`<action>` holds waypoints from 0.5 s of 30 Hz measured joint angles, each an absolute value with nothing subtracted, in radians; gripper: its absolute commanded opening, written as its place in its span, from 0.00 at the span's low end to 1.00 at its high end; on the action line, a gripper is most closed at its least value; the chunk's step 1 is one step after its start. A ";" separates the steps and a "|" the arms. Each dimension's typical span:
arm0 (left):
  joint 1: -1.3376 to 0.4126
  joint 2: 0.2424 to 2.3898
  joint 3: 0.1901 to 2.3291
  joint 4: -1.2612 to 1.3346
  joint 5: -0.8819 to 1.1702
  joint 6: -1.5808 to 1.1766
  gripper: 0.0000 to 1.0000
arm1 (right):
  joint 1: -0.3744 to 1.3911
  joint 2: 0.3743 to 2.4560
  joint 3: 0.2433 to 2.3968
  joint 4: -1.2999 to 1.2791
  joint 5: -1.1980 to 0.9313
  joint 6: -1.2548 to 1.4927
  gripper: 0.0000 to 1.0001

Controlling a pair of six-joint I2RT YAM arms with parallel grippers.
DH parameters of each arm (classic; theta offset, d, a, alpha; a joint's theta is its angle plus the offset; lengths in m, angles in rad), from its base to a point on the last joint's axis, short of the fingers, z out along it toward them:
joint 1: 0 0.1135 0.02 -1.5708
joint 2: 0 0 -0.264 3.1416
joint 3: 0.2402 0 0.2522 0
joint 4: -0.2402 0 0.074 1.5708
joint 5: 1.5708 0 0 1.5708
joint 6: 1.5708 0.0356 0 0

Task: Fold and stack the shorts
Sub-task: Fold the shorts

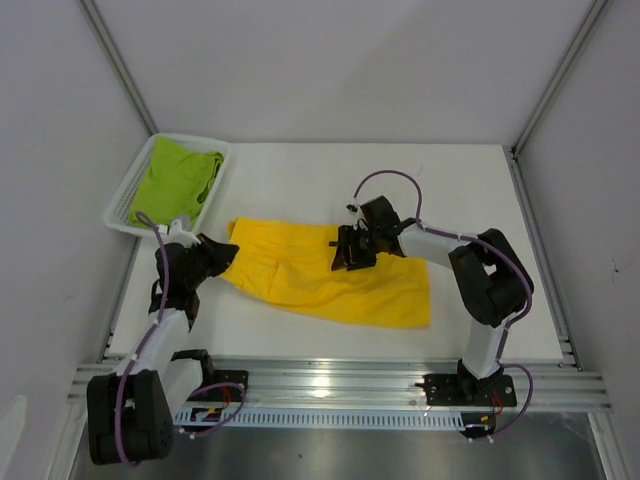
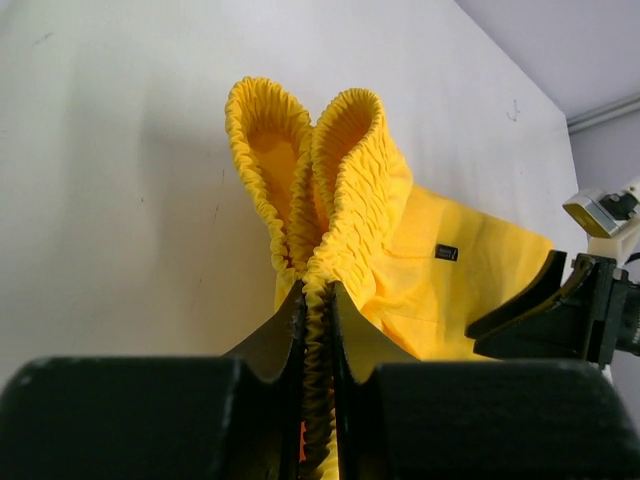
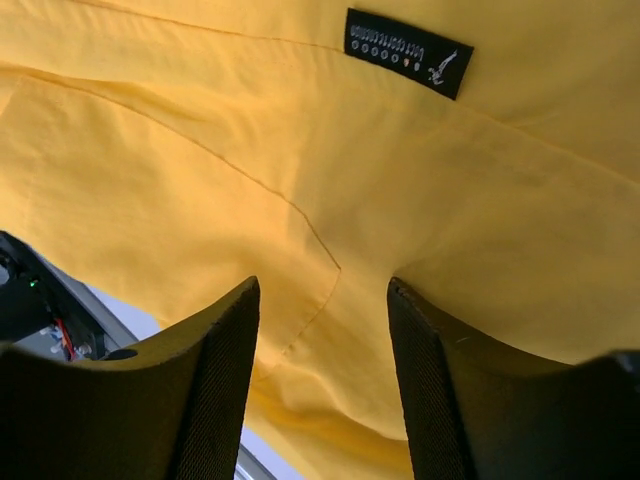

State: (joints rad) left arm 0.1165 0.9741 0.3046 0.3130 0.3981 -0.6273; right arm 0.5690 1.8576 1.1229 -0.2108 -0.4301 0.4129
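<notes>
The bright yellow shorts (image 1: 330,285) lie spread across the middle of the white table. My left gripper (image 1: 222,258) is at their left end, shut on the bunched elastic waistband (image 2: 318,300); the waistband stands up in two ruffled loops (image 2: 300,170) beyond the fingers. My right gripper (image 1: 350,255) is down on the upper middle of the yellow shorts (image 3: 200,150), jaws open, fingertips (image 3: 235,310) resting on the cloth just below the small dark label (image 3: 407,52). The lime green shorts (image 1: 178,178) lie crumpled in the basket at the far left.
The white mesh basket (image 1: 122,218) stands at the table's back left corner, just beyond my left arm. Grey walls and metal frame posts close in the table on both sides. The right gripper's dark fingers (image 2: 540,300) show at the right of the left wrist view.
</notes>
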 measured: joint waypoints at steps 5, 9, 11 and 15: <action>0.094 0.860 0.313 0.171 0.310 -0.600 0.11 | 0.587 1.797 1.105 -0.210 -0.472 0.426 0.37; 0.088 0.849 0.355 0.067 0.260 -0.593 0.08 | 0.643 1.722 1.077 -0.193 -0.504 0.445 0.18; 0.084 0.848 0.369 0.037 0.245 -0.594 0.08 | 0.676 1.698 1.059 -0.187 -0.514 0.456 0.09; 0.073 0.844 0.406 -0.032 0.218 -0.594 0.08 | 0.751 1.691 0.999 -0.155 -0.513 0.484 0.03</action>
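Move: The near edge of the yellow shorts lies about 13 cm straight back of the right hand, some 3 cm lower. The black tag is roughly 5 cm ahead of that hand and 3 cm to its left; the bunched waistband held by the left gripper is about 24 cm to its left and 3 cm ahead. From the left hand, that same near edge lies some 24 cm right, 15 cm back and 9 cm below. The shorts' near edge is what the right hand travels towards: over the cloth it swings back about 8 cm and left some 5 cm, rising roughly 5 cm and starting to dip again, while its half-open fingers shut with no cloth seen between them. The left hand keeps its pinch on the waistband, easing a couple of centimetres back and left, turning slightly counter-clockwise. ##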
